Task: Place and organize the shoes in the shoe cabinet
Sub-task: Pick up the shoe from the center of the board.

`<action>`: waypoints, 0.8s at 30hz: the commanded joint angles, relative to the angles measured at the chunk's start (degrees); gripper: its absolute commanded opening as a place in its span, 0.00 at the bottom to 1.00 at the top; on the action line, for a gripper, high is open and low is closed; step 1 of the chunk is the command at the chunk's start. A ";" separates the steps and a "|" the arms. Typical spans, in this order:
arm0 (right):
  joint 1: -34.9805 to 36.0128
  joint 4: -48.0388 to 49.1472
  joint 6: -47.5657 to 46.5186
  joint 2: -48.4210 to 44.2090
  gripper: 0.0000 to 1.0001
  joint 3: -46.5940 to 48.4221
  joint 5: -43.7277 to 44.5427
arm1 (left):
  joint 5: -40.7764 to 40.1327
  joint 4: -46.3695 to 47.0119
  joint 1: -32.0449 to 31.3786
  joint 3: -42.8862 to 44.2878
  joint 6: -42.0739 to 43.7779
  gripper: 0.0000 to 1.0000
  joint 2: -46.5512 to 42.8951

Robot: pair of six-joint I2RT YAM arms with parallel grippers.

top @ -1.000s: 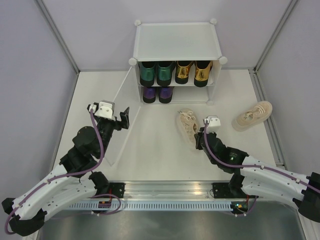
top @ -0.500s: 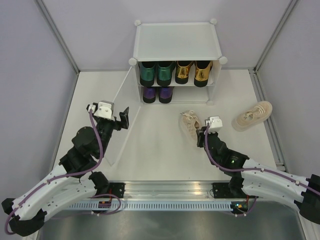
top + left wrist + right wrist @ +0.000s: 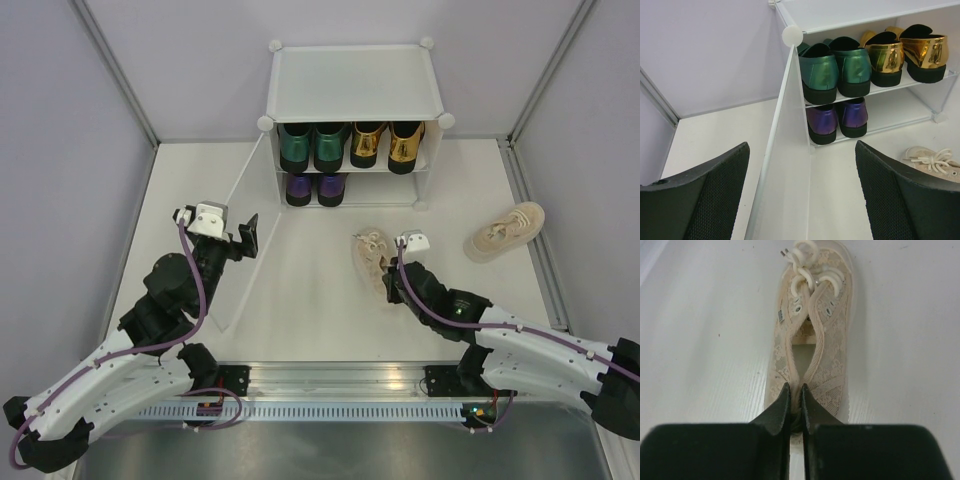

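The white shoe cabinet (image 3: 355,85) holds green loafers (image 3: 312,147) and gold loafers (image 3: 388,145) on its upper shelf, with purple shoes (image 3: 315,189) below at the left. One beige sneaker (image 3: 370,255) lies on the table in front of it. My right gripper (image 3: 392,285) is shut on the heel collar of this sneaker (image 3: 825,340), the jaws pinching the fabric. The other beige sneaker (image 3: 505,231) lies at the right. My left gripper (image 3: 217,238) stands open, its fingers on either side of the swung-out door panel (image 3: 785,175) without touching it.
The door panel (image 3: 235,245) stands out from the cabinet's left front corner toward the left arm. The lower shelf has bare room (image 3: 900,107) right of the purple shoes. Grey walls close the table on three sides.
The right gripper has shifted slightly left with the beige sneaker's heel in it, after a small swing to the right. The left arm has not moved.
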 commanded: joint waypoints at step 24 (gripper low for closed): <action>-10.64 2.56 -2.44 22.56 0.70 9.44 -6.77 | -0.38 1.70 -0.29 0.14 2.10 0.89 -0.02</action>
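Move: The right hand has its shut fingertips on the collar of the beige sneaker near the heel; the sneaker's middle is about 7 cm ahead, 2 cm to the left and 5 cm lower. Its mate lies some 17 cm ahead and 28 cm to the right, and the purple shoes on the lower shelf some 36 cm ahead and 18 cm left. From the left hand, the sneaker is about 5 cm ahead, 28 cm right and 28 cm below. The right hand lets go of the sneaker's pinched collar, the fingers opening to about three quarters as it backs off a centimetre or so and sinks. Then it turns forward and goes on down along the shoe from the heel end towards the laces, ending about 5 cm lower and 3 cm farther out, the fingers tipped some 10 degrees more steeply down and the hand rolled a little, with the open jaws straddling the shoe's collar; new contact can't be made out. ##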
